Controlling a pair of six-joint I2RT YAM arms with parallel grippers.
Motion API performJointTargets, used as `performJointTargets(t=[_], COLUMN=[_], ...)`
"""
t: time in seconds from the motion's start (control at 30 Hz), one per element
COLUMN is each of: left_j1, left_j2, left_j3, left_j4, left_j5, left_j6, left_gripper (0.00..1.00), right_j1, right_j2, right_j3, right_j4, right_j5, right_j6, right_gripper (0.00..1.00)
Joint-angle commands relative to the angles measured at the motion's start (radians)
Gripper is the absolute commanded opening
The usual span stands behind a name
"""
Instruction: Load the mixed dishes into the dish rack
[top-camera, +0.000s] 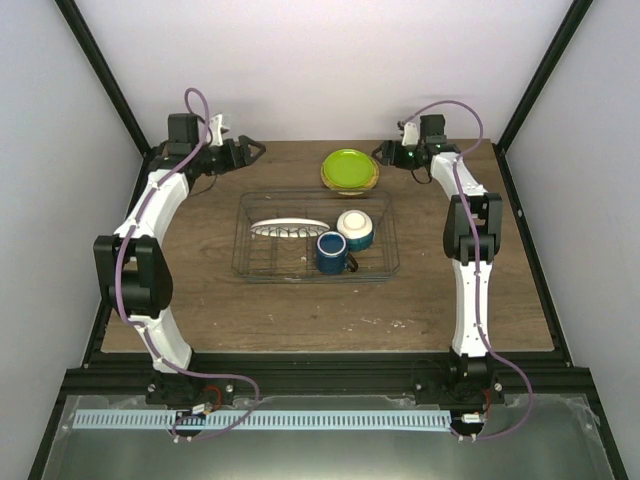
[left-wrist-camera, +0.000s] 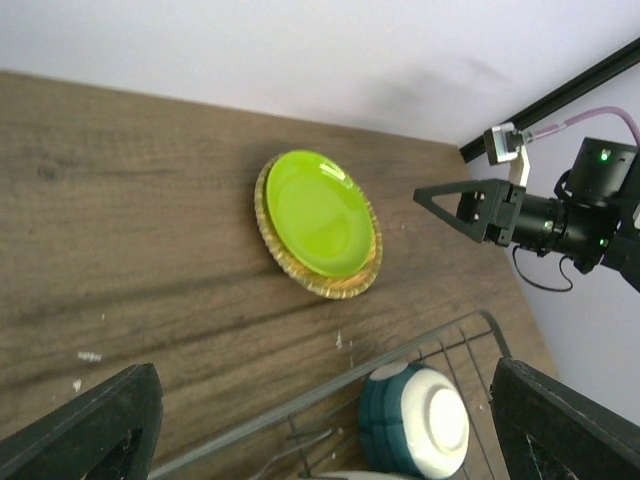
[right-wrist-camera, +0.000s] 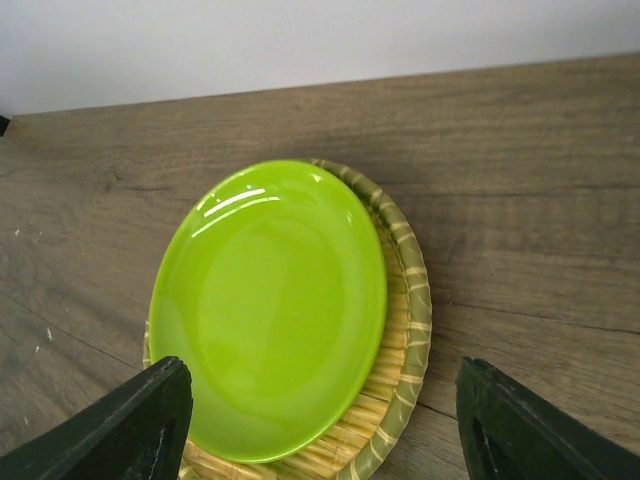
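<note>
The lime-green plate (top-camera: 350, 169) lies on the table behind the dish rack (top-camera: 385, 268), on a woven straw-coloured underside (right-wrist-camera: 405, 330). In the right wrist view the plate (right-wrist-camera: 265, 310) fills the space ahead of my right gripper (right-wrist-camera: 320, 430), whose open jaws stand wide on either side of it without touching. My left gripper (top-camera: 252, 150) hovers open and empty at the back left. Inside the rack are the white striped plate (top-camera: 290, 228), the upturned cream bowl (top-camera: 355, 230) and the dark blue mug (top-camera: 331, 252).
The rack's back wire edge (left-wrist-camera: 300, 405) runs just below the left gripper (left-wrist-camera: 325, 440), with the bowl (left-wrist-camera: 420, 420) in front of it. White walls and black frame posts (top-camera: 525, 95) close in the back corners. The right gripper (left-wrist-camera: 440, 195) shows beyond the green plate (left-wrist-camera: 315, 225).
</note>
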Motion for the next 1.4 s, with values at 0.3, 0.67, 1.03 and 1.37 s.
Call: performJointTargets(t=[0.3,0.67,1.03,1.37], left_j1=[0.006,0.015,0.027,0.035], left_j2=[-0.073,-0.093,-0.102,-0.106], left_j3=[-0.078,-0.099,-0.115,-0.124], left_j4=[0.056,0.065,0.085,0.091], left_j5=[0.008,0.021,0.036,0.047], left_j6=[0.001,0.002,-0.006,-0.009], left_gripper=[0.91,0.91,0.91,0.91], right_j1=[0.042,0.06,0.064,0.065], right_j2=[0.095,0.142,0.158,0.162], right_j3=[0.061,0.066,0.093,0.099], right_j4=[-0.026,-0.036,-0.059,-0.071], right_j5=[-0.024,0.015,0.035,0.034], right_j6=[0.053,0.058,0.056,0.061], right_gripper=[0.71,0.63,0.39,0.05])
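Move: Left of the right hand by about 9 cm, some 9 cm lower and nearly level with it front to back, the green plate lies on a woven plate. The teal bowl in the rack is about 18 cm back and 7 cm left of that hand, the blue mug some 25 cm back and 13 cm left, both roughly 7 cm below. From the left hand, the green plate is about 14 cm ahead, 23 cm right and 24 cm below. Sinking some 8 cm and sliding about 3 cm left, the right hand comes down on the green plate's right rim, its fingers tipping about 10 degrees steeper. They then close and pinch that rim, with the woven plate's edge seemingly caught between them too, and the hand rises a little over 1 cm. ##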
